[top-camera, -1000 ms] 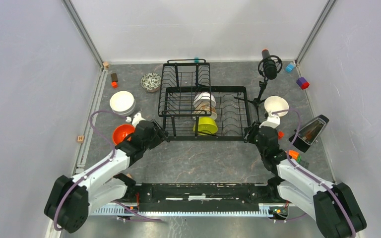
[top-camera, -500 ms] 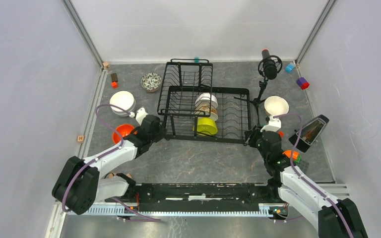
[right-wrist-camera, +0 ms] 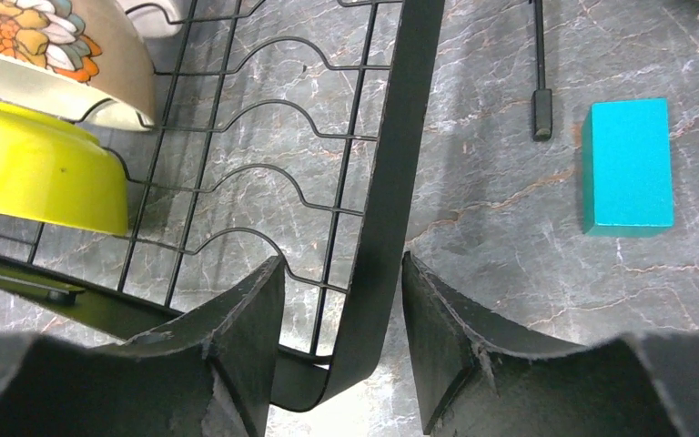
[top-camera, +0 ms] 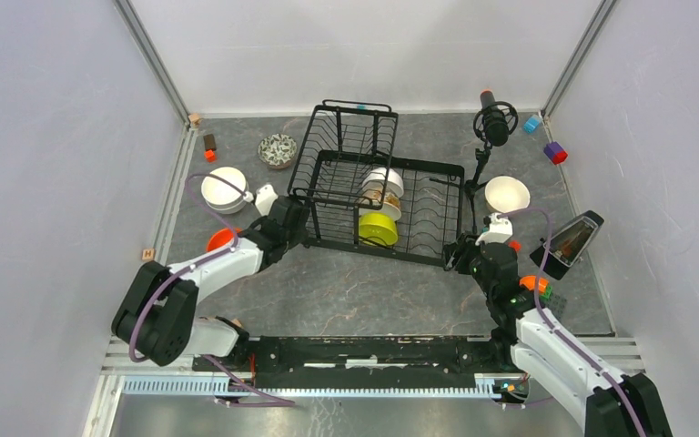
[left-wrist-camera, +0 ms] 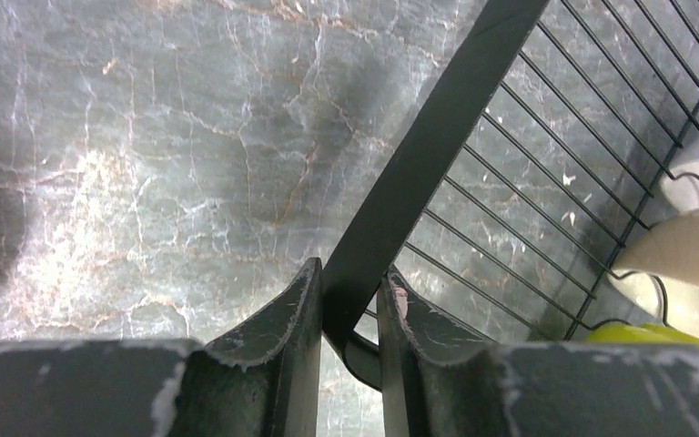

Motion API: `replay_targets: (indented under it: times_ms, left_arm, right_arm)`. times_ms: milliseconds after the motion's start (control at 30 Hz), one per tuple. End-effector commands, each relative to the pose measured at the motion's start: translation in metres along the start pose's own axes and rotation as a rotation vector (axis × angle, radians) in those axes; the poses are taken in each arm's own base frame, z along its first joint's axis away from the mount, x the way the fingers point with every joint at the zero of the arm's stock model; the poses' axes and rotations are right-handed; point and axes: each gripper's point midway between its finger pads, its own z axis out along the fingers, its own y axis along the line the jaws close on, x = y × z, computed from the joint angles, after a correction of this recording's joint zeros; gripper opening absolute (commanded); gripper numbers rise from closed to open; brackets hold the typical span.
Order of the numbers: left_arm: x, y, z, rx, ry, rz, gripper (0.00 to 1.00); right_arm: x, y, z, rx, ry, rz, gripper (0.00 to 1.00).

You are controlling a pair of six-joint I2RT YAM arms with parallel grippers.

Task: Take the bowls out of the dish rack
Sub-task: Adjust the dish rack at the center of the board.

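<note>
The black wire dish rack (top-camera: 378, 187) stands skewed at mid table. It holds a white bowl (top-camera: 386, 179), a flower-patterned beige bowl (right-wrist-camera: 64, 50) and a lime green bowl (top-camera: 378, 228). My left gripper (top-camera: 291, 220) is shut on the rack's near-left frame bar (left-wrist-camera: 437, 155), which both fingers pinch in the left wrist view. My right gripper (top-camera: 460, 255) stands open astride the near-right frame bar (right-wrist-camera: 400, 164), with a gap on each side. On the table sit stacked white bowls (top-camera: 223, 188), an orange bowl (top-camera: 219, 240), a dark-patterned bowl (top-camera: 277, 148) and a white bowl (top-camera: 507, 193).
A black microphone tripod (top-camera: 494, 123) stands right of the rack's far corner. A teal block (right-wrist-camera: 628, 164) lies by the right gripper. Blue (top-camera: 531, 124) and purple (top-camera: 555, 152) blocks sit at the far right, and a dark wedge-shaped object (top-camera: 569, 241) near the right wall.
My left gripper shut on the rack's near-left corner and pushed it away, so the rack turned. The right gripper's jaws widened off the frame bar.
</note>
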Motion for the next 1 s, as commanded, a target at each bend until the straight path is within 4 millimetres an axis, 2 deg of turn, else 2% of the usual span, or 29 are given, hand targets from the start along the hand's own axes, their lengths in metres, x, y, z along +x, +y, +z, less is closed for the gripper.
replay_targets:
  times_ms: [0, 167, 467, 567, 667, 767, 967]
  left_arm:
    - [-0.048, -0.048, 0.004, 0.096, -0.119, -0.092, 0.02]
    - [-0.053, -0.047, 0.018, 0.059, -0.134, -0.118, 0.02]
    - [-0.089, -0.059, 0.034, 0.036, -0.188, -0.075, 0.02]
    - [-0.086, -0.057, 0.042, 0.027, -0.168, -0.069, 0.02]
    - [-0.072, -0.054, 0.047, 0.033, -0.122, -0.084, 0.03]
    - [-0.067, -0.053, 0.047, 0.045, -0.114, -0.096, 0.09]
    - [-0.063, -0.050, 0.039, 0.063, -0.104, -0.107, 0.30]
  right_arm:
    - [0.035, -0.010, -0.011, 0.016, 0.157, -0.075, 0.56]
    - [0.028, -0.007, -0.012, 0.004, 0.151, -0.094, 0.59]
    - [0.010, -0.002, -0.016, -0.006, 0.121, -0.143, 0.75]
    - [0.009, 0.000, -0.017, -0.013, 0.125, -0.146, 0.81]
    - [0.008, -0.001, -0.018, -0.003, 0.132, -0.149, 0.85]
    - [0.003, 0.000, -0.019, 0.000, 0.122, -0.157, 0.87]
    - [-0.002, 0.004, -0.022, -0.018, 0.109, -0.155, 0.89]
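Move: The left fingers already grip the rim at the dish rack's near left corner; the rack's middle lies about 11 cm ahead and 25 cm to the right of that hand, roughly level. The green bowl is some 3 cm ahead and 22 cm right, the red bowls about 4 cm back and 25 cm left. From the right hand, whose open fingers straddle the near right corner, the rack's middle is about 17 cm ahead and 21 cm left; the teal block lies about 7 cm ahead, 13 cm right and 4 cm lower. Forward goes the left hand, about 7 cm, pushing the gripped near left corner of the rack away from the bases, then easing to a stop with its hold kept. The right hand stays at the near right corner, spreads its fingers from half open to nearly wide, rises some 1.5 cm and rolls about 5 degrees, its left side dipping. ##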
